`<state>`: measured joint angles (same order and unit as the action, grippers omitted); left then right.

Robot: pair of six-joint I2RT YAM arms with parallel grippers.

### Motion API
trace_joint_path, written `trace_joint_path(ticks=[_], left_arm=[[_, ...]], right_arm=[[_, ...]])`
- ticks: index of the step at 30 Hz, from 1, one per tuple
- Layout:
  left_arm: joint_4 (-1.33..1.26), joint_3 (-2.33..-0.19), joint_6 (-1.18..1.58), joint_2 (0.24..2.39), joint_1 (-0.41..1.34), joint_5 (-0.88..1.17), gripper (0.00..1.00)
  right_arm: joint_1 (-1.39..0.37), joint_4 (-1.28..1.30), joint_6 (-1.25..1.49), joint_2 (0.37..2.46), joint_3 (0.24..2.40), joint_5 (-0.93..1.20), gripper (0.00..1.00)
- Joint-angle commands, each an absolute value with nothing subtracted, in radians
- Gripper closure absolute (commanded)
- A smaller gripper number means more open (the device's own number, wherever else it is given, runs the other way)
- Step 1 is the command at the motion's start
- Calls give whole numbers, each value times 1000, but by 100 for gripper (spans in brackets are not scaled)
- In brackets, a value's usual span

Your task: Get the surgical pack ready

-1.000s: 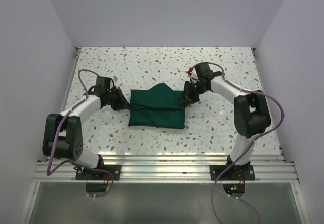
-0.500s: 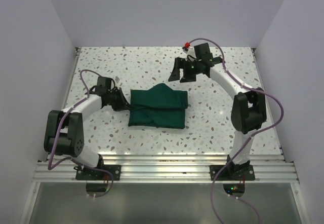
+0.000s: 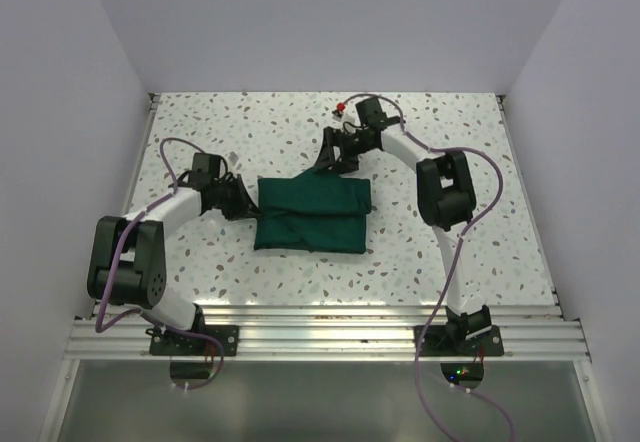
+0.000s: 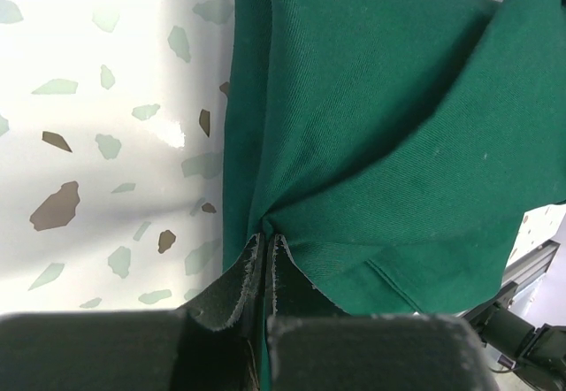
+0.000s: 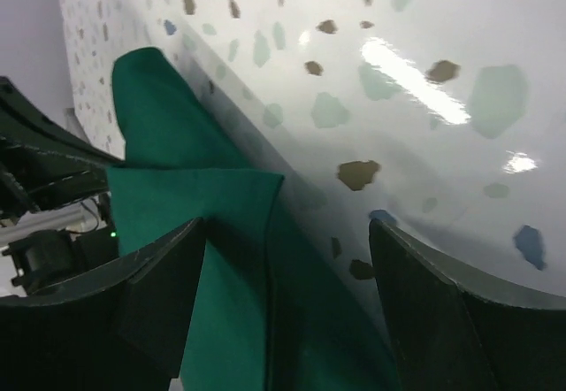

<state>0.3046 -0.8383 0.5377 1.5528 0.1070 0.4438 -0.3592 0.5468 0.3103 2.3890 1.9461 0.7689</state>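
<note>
The surgical pack is a dark green cloth folded into a rough rectangle in the middle of the speckled table. My left gripper is shut on its left edge; in the left wrist view the jaws pinch a fold of the green cloth. My right gripper stands open just above the pack's far edge, holding nothing. In the right wrist view its gripper has wide-apart fingers that straddle the cloth's border, with the green cloth on the left and bare table on the right.
The white speckled table is walled on the left, back and right. An aluminium rail runs along the near edge by the arm bases. The right arm's purple cable loops over the table's right side.
My right gripper let go of the pack's right end, opened and swung left to its far edge. The raised far fold still stands up. The left gripper has kept its grip.
</note>
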Motion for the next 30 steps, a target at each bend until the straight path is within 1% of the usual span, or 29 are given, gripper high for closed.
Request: trace_joint_path(ticks=[1, 8, 12, 15, 17, 20, 21, 24, 25, 28, 30], left_arm=[[314, -815, 506, 1568, 112, 445, 100], [325, -818, 495, 1565, 112, 440, 100], [340, -822, 488, 1549, 112, 426, 100], [344, -818, 491, 1536, 112, 420, 100], [345, -812, 495, 1532, 112, 423, 100], [338, -802, 508, 1523, 112, 431, 98], [337, -801, 512, 1519, 112, 431, 98], [354, -805, 520, 1499, 110, 419, 87], [360, -808, 522, 1491, 109, 413, 81], [420, -827, 537, 1462, 104, 350, 76], [498, -859, 552, 1439, 103, 281, 70]], right_arm=[[-390, 503, 333, 2342, 1965, 880, 23], [-403, 423, 393, 2284, 1885, 920, 33], [-407, 437, 390, 2247, 1870, 904, 56], [-405, 428, 394, 2201, 1858, 879, 66], [-405, 433, 399, 2183, 1873, 876, 67], [-408, 460, 400, 2158, 1907, 888, 76], [-407, 468, 402, 2146, 1911, 891, 83], [-411, 497, 405, 2097, 1899, 911, 88], [-417, 497, 408, 2079, 1882, 917, 88], [-446, 500, 411, 1979, 1780, 925, 89], [-484, 523, 399, 1930, 1688, 927, 90]])
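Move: The right hand is open at the green cloth's far corner, whose tip lies about 2 cm back and 3 cm left, roughly level. The folded cloth's middle is some 12 cm back and 4 cm left of the right hand, a couple of centimetres lower. The closed left fingers are at the cloth's left edge; from them the far corner is about 12 cm ahead and 12 cm right. Right hand eases back-left, pinches the cloth's far corner and lifts about 12 cm, drawing back; left fingers part. ##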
